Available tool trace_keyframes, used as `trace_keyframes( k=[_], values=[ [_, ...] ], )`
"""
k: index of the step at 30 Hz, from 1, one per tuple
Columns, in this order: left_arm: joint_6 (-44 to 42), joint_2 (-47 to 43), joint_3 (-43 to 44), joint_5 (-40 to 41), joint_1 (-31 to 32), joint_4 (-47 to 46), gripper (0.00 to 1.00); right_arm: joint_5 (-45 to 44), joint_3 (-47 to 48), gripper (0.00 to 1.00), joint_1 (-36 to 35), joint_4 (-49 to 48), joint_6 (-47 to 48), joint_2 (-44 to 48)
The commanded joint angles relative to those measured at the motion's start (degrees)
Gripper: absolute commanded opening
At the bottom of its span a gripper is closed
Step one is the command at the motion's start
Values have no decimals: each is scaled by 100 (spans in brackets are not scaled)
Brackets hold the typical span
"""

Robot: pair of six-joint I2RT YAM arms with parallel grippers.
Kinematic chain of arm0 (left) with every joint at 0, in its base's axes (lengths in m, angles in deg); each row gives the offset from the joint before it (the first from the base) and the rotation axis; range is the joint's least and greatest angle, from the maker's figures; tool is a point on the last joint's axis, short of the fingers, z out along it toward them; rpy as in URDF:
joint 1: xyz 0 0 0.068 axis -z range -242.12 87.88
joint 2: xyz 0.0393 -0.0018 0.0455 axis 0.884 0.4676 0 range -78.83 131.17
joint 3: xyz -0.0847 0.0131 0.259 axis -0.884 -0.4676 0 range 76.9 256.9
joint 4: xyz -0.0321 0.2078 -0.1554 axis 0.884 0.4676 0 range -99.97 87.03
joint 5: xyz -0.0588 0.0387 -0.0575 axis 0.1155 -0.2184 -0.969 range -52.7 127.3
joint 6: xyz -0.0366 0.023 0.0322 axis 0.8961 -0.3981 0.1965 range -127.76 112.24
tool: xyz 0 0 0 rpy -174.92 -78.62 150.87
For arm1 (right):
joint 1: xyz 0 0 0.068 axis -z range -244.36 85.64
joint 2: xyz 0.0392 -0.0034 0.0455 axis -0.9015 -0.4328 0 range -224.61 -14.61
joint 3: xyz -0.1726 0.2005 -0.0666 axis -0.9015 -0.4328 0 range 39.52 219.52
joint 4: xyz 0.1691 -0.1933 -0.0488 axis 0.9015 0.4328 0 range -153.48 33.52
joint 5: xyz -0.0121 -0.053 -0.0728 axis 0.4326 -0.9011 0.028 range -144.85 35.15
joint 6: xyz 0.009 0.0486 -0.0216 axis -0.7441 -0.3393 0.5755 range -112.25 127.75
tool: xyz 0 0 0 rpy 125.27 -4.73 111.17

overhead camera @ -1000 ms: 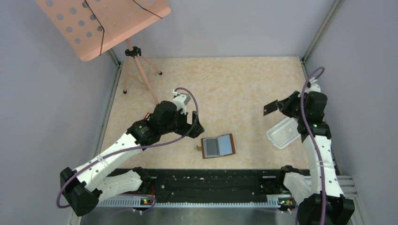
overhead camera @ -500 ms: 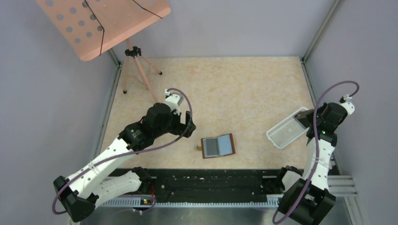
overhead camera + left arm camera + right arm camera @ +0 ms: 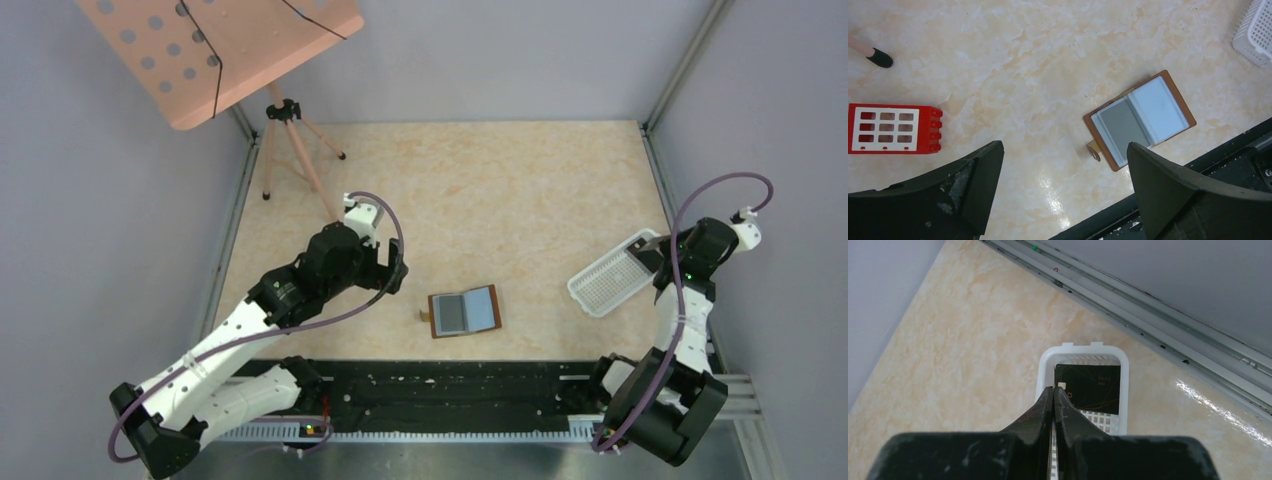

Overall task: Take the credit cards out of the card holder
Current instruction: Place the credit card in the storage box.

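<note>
The card holder [image 3: 465, 312] lies open and flat on the table near the front edge, brown outside and blue-grey inside. In the left wrist view the card holder [image 3: 1140, 120] shows a grey panel, a pale blue panel and a small brown tab [image 3: 1093, 150]. My left gripper [image 3: 393, 272] hovers to its left, and the left gripper [image 3: 1064, 146] is wide open and empty. A black credit card [image 3: 1090, 385] lies in the white perforated tray [image 3: 1082, 346]. My right gripper [image 3: 1054, 388] is shut above the tray's edge, with a thin card held edge-on between its fingers.
The white tray [image 3: 600, 285] sits at the right, close to the wall rail. A red block [image 3: 893, 128] lies left of the card holder. A pink music stand [image 3: 215, 50] on a tripod stands at the back left, with its feet [image 3: 879, 57] on the table.
The left arm has drawn back to the left, away from the card holder, still open. The right arm has swung right, from beyond the tray to over it by the wall, staying shut.
</note>
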Motion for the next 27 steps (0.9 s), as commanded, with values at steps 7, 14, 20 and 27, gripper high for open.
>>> trace_keyframes(
  k=[7,14,20,27],
  values=[
    [-80,-206,-134,492,-20,-393,99,-164,-482,0,53,-1198,-196,-220],
    [26,-412,-151,698,-20,-361,99,33,-632,0,74,-1454,-165,-559],
    [53,-517,-122,719,-20,-347,99,244,-782,0,212,-1855,-184,-709],
    [163,-461,-117,653,-21,-355,99,790,-900,0,389,-2286,-265,-960]
  ],
)
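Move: The white storage box is under my right hand, which still holds a card pinched edge-on: its middle is about 13 cm below, 2 cm back and 2 cm to the left. The black card already in its far end lies some 2 cm ahead, 4 cm right and 14 cm down. The side rail runs past roughly 12 cm to the right, level with the hand and as low. From my left hand the box is about 9 cm ahead, 57 cm right and 20 cm below. I sink my right hand almost straight down, about 5 cm, towards the far end of the storage box where the black card lies, easing off near the end. My fingers stay shut on the held card, and the wrist hardly turns. Meanwhile my empty, open left hand drifts some 2 cm left and slightly up, away from the card holder. ##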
